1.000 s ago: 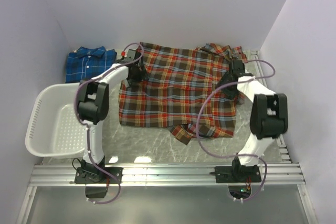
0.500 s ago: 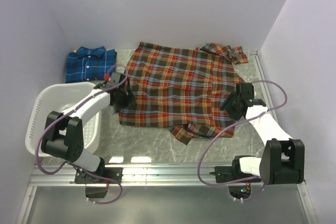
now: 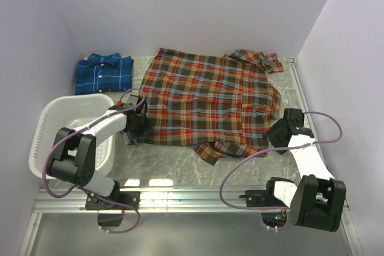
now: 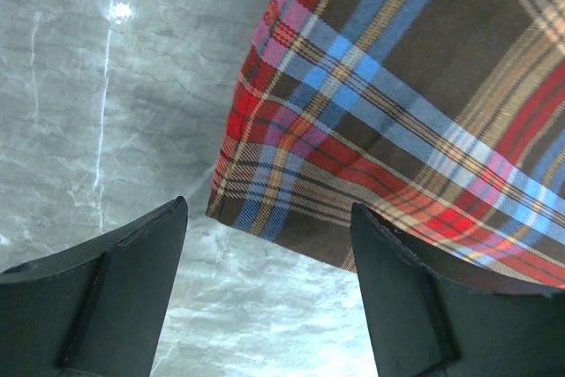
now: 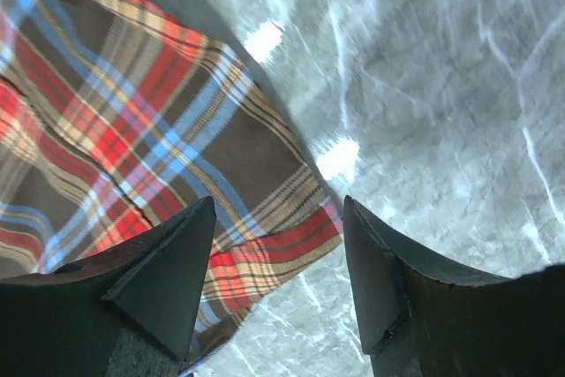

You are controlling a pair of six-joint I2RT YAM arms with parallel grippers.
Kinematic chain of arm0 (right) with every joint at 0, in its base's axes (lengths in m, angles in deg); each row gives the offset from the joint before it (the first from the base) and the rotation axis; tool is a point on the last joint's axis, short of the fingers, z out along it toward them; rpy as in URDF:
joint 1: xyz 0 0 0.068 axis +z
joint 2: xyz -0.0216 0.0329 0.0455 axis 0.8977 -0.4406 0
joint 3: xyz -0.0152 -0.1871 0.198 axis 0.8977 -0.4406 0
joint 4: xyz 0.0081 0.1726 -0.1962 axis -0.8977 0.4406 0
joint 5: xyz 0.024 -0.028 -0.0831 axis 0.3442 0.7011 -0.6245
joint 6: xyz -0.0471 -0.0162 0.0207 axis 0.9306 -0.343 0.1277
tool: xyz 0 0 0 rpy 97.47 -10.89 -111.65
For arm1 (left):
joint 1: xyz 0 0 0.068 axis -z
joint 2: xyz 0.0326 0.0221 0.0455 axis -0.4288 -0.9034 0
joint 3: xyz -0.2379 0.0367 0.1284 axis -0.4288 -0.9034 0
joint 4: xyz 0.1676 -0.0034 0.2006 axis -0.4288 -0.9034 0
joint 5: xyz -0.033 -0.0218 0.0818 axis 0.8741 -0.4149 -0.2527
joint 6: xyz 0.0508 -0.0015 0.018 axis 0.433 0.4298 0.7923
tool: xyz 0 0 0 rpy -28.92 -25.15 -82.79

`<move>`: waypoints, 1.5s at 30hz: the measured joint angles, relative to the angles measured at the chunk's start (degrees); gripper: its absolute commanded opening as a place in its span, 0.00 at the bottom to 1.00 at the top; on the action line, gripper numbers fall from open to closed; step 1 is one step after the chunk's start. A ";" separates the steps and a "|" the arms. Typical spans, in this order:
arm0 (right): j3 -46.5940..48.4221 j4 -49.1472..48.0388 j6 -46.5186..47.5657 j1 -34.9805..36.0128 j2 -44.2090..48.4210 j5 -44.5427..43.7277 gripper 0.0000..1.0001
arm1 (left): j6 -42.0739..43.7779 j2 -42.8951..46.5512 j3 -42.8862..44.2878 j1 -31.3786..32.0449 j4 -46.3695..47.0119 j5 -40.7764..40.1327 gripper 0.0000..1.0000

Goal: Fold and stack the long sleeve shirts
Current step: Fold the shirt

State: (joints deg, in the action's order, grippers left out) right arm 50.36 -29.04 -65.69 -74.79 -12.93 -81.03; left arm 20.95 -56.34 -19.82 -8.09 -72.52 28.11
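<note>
The red-orange plaid long sleeve shirt (image 3: 207,103) lies spread flat across the middle of the table, with its collar at the back right. Folded at the back left is the blue plaid shirt (image 3: 103,73). My left gripper (image 3: 138,129) hangs low at the red shirt's near left corner. In the left wrist view that gripper (image 4: 269,249) is open, and the shirt's corner (image 4: 265,209) lies just ahead of the gap. My right gripper (image 3: 278,131) is at the near right corner. In the right wrist view it (image 5: 278,240) is open over the hem corner (image 5: 265,253), gripping nothing.
A white slotted basket (image 3: 45,148) stands at the left, beside my left arm's elbow. A folded bit of the red shirt (image 3: 210,151) sticks out past its near hem. Walls close in the table at the back, left and right.
Both arms have drawn back from the shirt's upper part to its near corners. The shirt itself lies as before.
</note>
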 measured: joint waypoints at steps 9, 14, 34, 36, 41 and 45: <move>-0.83 0.55 -0.68 -1.38 -1.16 -1.53 0.65 | -0.63 -1.42 -0.35 0.00 0.31 -0.57 0.48; -1.53 0.50 -0.68 -1.60 -2.58 -1.81 0.62 | -0.20 -1.42 -0.35 0.00 0.26 -1.09 0.22; -1.55 -1.29 -0.44 1.33 -7.41 2.49 0.55 | 2.78 3.52 2.16 0.00 -3.45 -3.32 0.00; -1.55 -1.33 -0.52 1.62 -7.41 2.56 0.52 | 3.10 3.54 2.51 0.00 -4.17 -3.48 0.01; -1.55 -1.36 -0.42 1.73 -7.80 2.49 0.43 | 3.54 3.72 3.48 0.00 -5.14 -3.52 0.00; -1.55 -1.33 -0.44 2.03 -8.20 2.47 0.43 | 3.93 4.31 4.11 0.00 -5.49 -3.58 0.00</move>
State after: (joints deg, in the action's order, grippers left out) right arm 48.81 -30.37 -66.13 -72.76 -21.13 -78.57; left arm 24.88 -52.04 -15.72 -8.09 -78.00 24.52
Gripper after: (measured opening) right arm 0.429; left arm 0.025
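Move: The checked shirt's near-left corner lies just under the left fingers, about 2 cm down. Its near-right corner is about 4 cm below the right hand, some 2 cm back and 2 cm left. From the left hand, the white basket is about 30 cm left, level with it, the folded blue shirt 27 cm ahead and 18 cm left, and the loose sleeve end 29 cm right and 8 cm back. Left hand pinches its corner and lifts about 4 cm; right sinks some 3 cm around its corner, fingers narrowing. ##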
